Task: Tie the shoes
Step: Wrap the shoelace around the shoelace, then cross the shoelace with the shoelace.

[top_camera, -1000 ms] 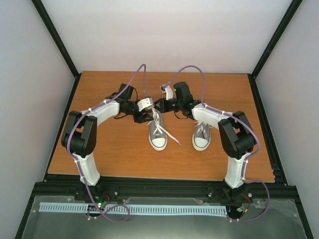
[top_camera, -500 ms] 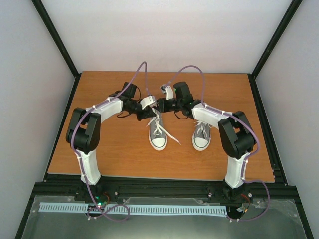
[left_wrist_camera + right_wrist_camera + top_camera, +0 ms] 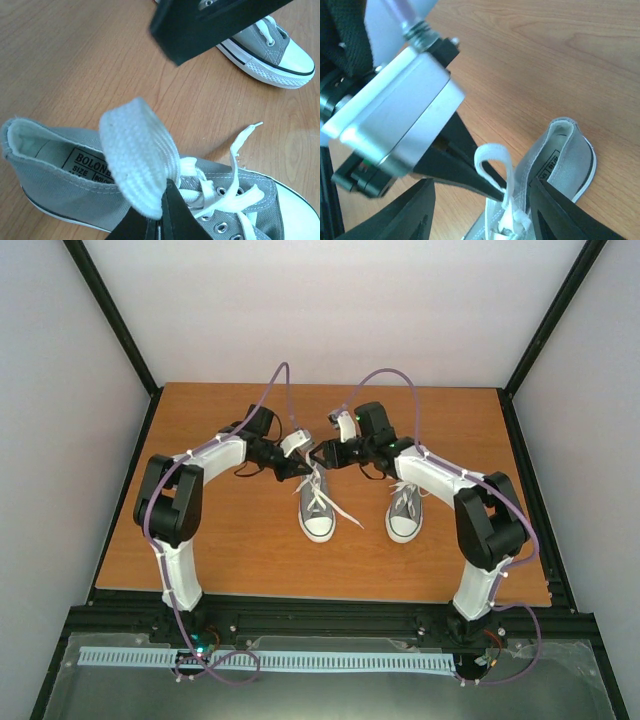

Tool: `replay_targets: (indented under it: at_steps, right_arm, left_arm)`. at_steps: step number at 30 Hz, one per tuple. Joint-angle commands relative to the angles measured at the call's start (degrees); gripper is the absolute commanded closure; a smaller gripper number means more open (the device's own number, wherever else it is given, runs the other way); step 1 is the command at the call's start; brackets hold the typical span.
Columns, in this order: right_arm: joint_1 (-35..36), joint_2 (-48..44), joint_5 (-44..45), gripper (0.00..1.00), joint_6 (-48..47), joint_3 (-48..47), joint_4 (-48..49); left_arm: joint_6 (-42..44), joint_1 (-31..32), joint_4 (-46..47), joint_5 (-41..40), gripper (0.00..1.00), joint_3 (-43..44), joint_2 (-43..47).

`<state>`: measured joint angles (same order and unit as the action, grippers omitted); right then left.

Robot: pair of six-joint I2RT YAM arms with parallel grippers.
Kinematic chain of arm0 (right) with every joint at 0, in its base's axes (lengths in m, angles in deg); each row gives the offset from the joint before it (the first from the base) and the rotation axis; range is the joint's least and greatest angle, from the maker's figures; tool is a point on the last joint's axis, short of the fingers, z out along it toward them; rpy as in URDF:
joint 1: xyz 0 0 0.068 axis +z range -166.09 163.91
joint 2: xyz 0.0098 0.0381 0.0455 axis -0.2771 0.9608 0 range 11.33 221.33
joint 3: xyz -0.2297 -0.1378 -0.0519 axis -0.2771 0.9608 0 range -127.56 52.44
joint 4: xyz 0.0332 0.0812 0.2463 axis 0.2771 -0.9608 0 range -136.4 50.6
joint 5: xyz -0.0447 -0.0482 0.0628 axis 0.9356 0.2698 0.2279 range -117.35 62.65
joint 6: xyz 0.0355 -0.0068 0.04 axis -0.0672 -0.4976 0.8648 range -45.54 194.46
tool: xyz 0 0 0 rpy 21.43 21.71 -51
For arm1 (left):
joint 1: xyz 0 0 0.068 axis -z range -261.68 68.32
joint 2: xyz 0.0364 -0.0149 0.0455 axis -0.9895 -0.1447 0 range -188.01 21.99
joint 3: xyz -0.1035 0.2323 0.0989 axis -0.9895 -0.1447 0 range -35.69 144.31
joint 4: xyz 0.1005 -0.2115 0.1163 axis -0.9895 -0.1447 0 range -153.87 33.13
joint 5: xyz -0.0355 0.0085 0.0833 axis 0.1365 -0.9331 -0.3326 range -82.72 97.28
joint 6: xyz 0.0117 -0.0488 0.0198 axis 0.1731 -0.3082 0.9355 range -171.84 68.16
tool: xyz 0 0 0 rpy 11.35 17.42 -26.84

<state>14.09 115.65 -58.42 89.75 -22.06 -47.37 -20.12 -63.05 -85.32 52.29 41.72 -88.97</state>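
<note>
Two small grey shoes stand side by side, toes toward the arms: the left shoe (image 3: 318,508) with loose white laces and the right shoe (image 3: 405,512). My left gripper (image 3: 306,469) is shut on a loop of white lace (image 3: 137,155) at the base, just above the left shoe's (image 3: 50,185) tongue. The loop (image 3: 495,160) stands upright between the spread fingers of my right gripper (image 3: 484,185), which is open and touches nothing. In the top view, the right gripper (image 3: 319,454) hovers just right of the left shoe's heel. A free lace end (image 3: 242,142) trails over the wood.
The shoes sit on a wooden tabletop (image 3: 230,540) with black frame rails and white walls around it. The right shoe (image 3: 280,50) lies close beside the working spot. The left gripper's body (image 3: 395,120) fills the space directly before the right wrist.
The left gripper has moved in and shut on the lace loop. The right gripper has opened and let the loop go, and the right arm's elbow has swung outward.
</note>
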Motion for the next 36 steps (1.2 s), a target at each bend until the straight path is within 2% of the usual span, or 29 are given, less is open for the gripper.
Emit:
replay_targets:
  at_steps: [1,6,8,13,16,22,27,29,32,34,36]
  right_arm:
    - [-0.8,-2.6,-1.6,0.49,-5.9,2.5,-2.1]
    - [-0.9,-0.5,-3.5,0.7,-12.2,2.2,-6.0]
    - [-0.8,0.1,-2.7,0.71,-12.7,3.0,-5.2]
    - [-0.6,2.5,-3.2,0.6,-12.4,2.8,-3.1]
    - [-0.2,4.7,-2.8,0.59,-12.4,1.3,-3.6]
    - [0.3,6.2,-2.8,0.76,-12.4,0.4,-3.3]
    - [0.3,6.4,-3.5,0.85,-12.2,0.5,-3.1]
    - [0.3,6.2,-3.7,0.89,-12.2,0.7,-2.9]
    - [0.3,5.8,-4.2,0.95,-12.1,0.7,-2.9]
    - [0.3,5.2,-4.2,0.96,-12.1,0.7,-3.0]
    - [0.4,4.8,-4.2,0.97,-12.3,0.7,-3.3]
  left_arm:
    - [-2.9,-0.8,0.0,1.2,0.99,2.1,-0.7]
    - [-3.2,-0.9,-0.7,1.2,0.99,2.7,-1.2]
    - [-3.3,-1.0,-0.8,1.3,0.99,2.9,-1.4]
    - [-3.4,-1.0,-1.1,1.4,0.99,3.2,-1.6]
    - [-3.3,-1.1,-1.4,1.6,0.99,3.4,-1.8]
    - [-3.4,-1.1,-2.0,1.6,0.99,3.7,-2.1]
    - [-3.1,-1.1,-2.4,1.9,0.98,4.0,-2.2]
    - [-2.7,-1.1,-2.8,2.2,0.87,3.9,-2.1]
    - [-1.7,-1.0,-3.5,3.1,0.64,3.8,-1.9]
    - [-1.9,-0.9,-3.4,3.7,0.57,4.3,-1.7]
    - [-2.8,-0.7,-3.1,3.7,0.55,5.2,-1.8]
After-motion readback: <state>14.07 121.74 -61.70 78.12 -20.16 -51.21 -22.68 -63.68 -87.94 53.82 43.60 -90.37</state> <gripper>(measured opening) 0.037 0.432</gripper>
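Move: The right hand hangs half open above the tied shoe; the lace just below the loop, which the left fingers already pinch, lies about 7 cm beneath it, 2 cm back and level sideways. From the left hand that spot is roughly 1 cm back, 1 cm right and 1 cm down. From the right hand the shoe's opening is some 4 cm ahead, straight in line and 10 cm below, its toe cap about 13 cm back, 1 cm right and 13 cm below. The right hand first eases back about 2 cm, then sinks some 7 cm beside the standing loop, turning slightly counter-clockwise, and its fingers shut to pinch the lace at the foot of the loop, right next to the left fingertips. The left hand stays in place with its pinch until the right fingers have all but closed, then opens to nearly half and lets go of the lace. ##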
